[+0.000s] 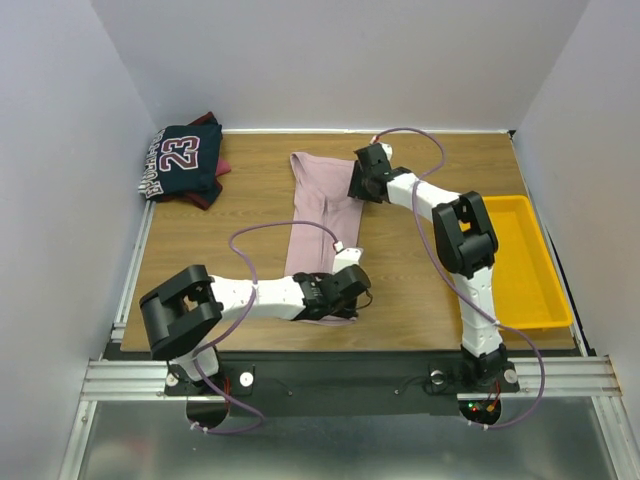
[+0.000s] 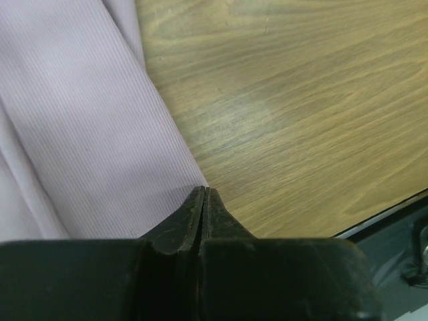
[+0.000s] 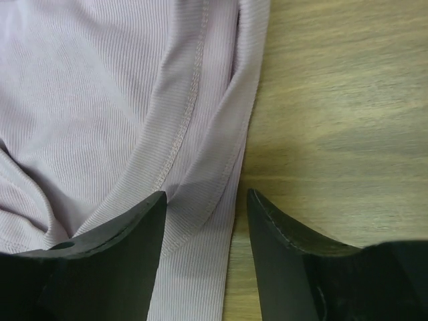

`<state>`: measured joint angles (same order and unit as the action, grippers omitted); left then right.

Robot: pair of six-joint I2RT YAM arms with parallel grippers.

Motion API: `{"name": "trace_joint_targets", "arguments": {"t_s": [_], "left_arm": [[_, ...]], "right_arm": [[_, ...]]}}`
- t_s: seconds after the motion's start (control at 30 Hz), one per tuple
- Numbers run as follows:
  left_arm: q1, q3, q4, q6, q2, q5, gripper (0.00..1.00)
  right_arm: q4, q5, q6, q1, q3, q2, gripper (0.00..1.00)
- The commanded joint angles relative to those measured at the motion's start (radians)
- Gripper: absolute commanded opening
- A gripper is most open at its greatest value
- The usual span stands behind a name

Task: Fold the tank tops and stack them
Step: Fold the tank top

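Observation:
The dusty pink tank top (image 1: 322,215) lies as a long narrow strip down the middle of the table. My left gripper (image 1: 352,300) is at its near right corner; in the left wrist view the jaws (image 2: 204,192) are shut with the corner of the pink cloth (image 2: 80,134) running into their tips. My right gripper (image 1: 360,190) is at the strip's far right edge, open; its fingers (image 3: 206,200) straddle the stitched edge of the pink cloth (image 3: 100,100). The navy "23" tank top (image 1: 180,160) lies at the far left on the maroon one (image 1: 218,188).
A yellow plastic tray (image 1: 525,260) stands at the right side of the table. Grey walls close in the left, far and right sides. Purple cables loop above both arms.

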<state>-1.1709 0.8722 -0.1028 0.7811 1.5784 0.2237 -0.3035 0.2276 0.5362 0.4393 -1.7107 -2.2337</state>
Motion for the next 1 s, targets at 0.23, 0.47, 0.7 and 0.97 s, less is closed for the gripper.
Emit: {"name": "trace_joint_targets", "arguments": {"t_s": [0.23,0.47,0.7,0.97], "left_arm": [[-0.049,-0.016,0.029,0.018,0.058,-0.012,0.0],[-0.069,-0.052,0.043,0.043,0.04,-0.037,0.0],[-0.069,-0.096,0.061,0.044,-0.001,-0.07,0.0],[-0.07,-0.088,0.089,0.021,-0.031,-0.104,0.0]], "right_arm": [[-0.011,0.068,-0.035,0.001,-0.046,-0.058,0.36],[-0.016,0.122,-0.054,0.001,-0.072,-0.081,0.14],[-0.017,0.179,-0.087,0.001,-0.096,-0.095,0.11],[-0.017,0.165,-0.11,0.001,-0.096,-0.084,0.21]]}}
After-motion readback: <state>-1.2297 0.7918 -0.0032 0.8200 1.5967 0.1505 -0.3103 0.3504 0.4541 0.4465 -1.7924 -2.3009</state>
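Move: The tank top's near right corner lies about 3 cm back of the left gripper, level with it sideways and some 2 cm below; the table's near edge is roughly 8 cm behind that gripper. The tank top's right edge by the armhole lies between the right gripper's open tips, about 1 cm ahead and 1 cm down. From the right gripper, the far left shoulder is about 8 cm ahead and 14 cm left, the yellow bin's middle some 17 cm back and 36 cm right. Bring the left gripper, fingers still shut, down about 2.5 cm onto the tank top by its near right corner, drawing it back towards the hem as it sinks and then on, some 4 cm in all. Meanwhile hold the right gripper low, close its fingers to pinch the edge by the armhole, and ease it forward about 2 cm and slightly left, rolling its left side down a little. ##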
